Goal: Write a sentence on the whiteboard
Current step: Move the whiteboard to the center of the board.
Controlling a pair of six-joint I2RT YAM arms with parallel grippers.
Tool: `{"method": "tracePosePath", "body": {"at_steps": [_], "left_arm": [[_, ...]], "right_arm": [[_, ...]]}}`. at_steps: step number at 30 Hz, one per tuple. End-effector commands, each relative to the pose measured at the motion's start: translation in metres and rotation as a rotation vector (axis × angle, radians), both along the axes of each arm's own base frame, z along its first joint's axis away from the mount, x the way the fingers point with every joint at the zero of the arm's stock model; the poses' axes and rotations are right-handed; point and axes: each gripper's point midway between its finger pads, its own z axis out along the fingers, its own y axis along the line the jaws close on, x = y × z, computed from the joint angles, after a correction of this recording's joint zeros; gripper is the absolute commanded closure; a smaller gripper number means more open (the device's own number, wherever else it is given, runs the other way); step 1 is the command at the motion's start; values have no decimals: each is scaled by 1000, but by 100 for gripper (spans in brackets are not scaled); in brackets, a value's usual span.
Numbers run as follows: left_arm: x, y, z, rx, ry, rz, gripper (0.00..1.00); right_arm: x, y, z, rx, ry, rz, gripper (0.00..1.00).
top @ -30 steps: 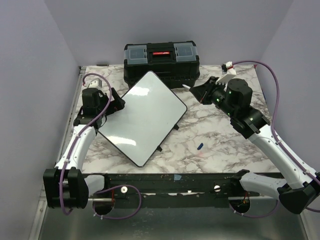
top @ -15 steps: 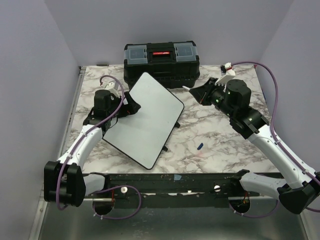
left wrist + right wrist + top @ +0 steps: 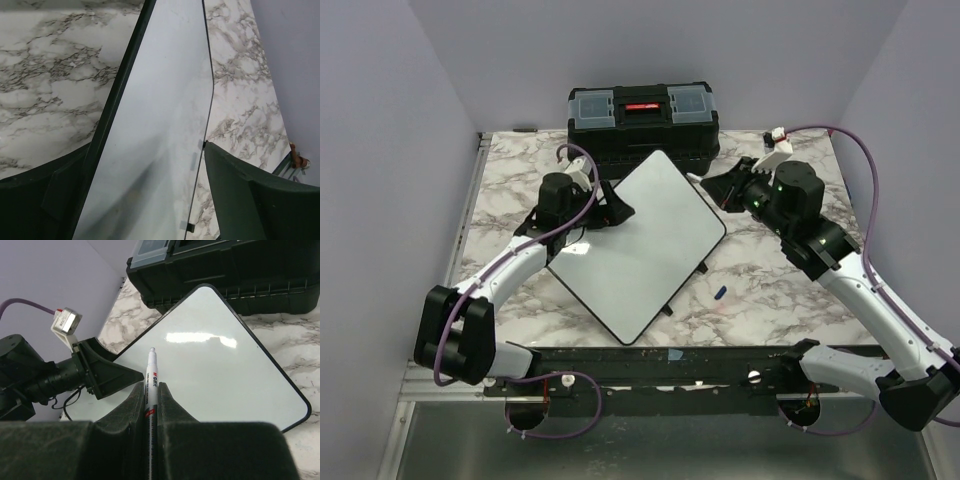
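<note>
The whiteboard [image 3: 645, 245] lies slanted mid-table, glossy, with a thin black frame. No sentence shows on its blank surface. My left gripper [image 3: 612, 206] is at its upper left edge. In the left wrist view the whiteboard [image 3: 160, 125] fills the gap of that gripper [image 3: 146, 147], with a dark finger against each side. My right gripper [image 3: 718, 186] hovers off the board's upper right corner. It is shut on a white marker [image 3: 151, 375] whose bare tip points over the whiteboard [image 3: 215, 370]. The left gripper [image 3: 102, 375] shows there too.
A black toolbox [image 3: 642, 125] with a red latch stands at the table's back, just behind the board. A small blue cap [image 3: 719, 292] lies on the marble to the board's right. Purple walls close in on three sides.
The left gripper has carried the whiteboard rightward and turned it, tilting one side up on the way. Its jaws have narrowed a little. The right arm has barely moved.
</note>
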Motion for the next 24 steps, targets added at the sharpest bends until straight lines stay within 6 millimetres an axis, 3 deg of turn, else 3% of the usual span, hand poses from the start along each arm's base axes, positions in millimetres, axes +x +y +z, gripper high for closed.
{"method": "tracePosePath", "body": {"at_steps": [1, 6, 10, 16, 24], "left_arm": [[2, -38, 30, -50, -72, -123, 20], [10, -56, 43, -47, -68, -155, 19], [10, -59, 46, 18, -74, -224, 13], [6, -44, 46, 171, -92, -351, 11], [10, -18, 45, 118, -8, -432, 15]], "right_arm": [[0, -10, -3, -27, -12, -36, 99], [-1, -13, -5, -40, -9, -43, 99], [-2, -16, -4, -51, -11, -51, 99], [-3, -18, -6, -64, -10, -52, 99], [-3, -13, -6, -61, -5, -30, 99]]}}
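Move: The open left hand has the whiteboard's upper-left edge between its fingers; the board's middle lies about 10 cm back, 4 cm to the right and 6 cm below. The toolbox is some 17 cm ahead and 4 cm right of that hand, near its height; the blue marker cap lies roughly 21 cm back, 23 cm right and 11 cm lower. From the right hand, the board's middle is about 6 cm back, 14 cm left and 22 cm below. Rightward and rising, the left hand goes on pushing the whiteboard by its upper-left edge for about 5 cm, edging slightly forward. It then comes back left about 2.5 cm, still climbing until it levels off near the end, easing its pressure on the edge, while the wrist turns clockwise some 20 degrees and the fingers stay wide open. ##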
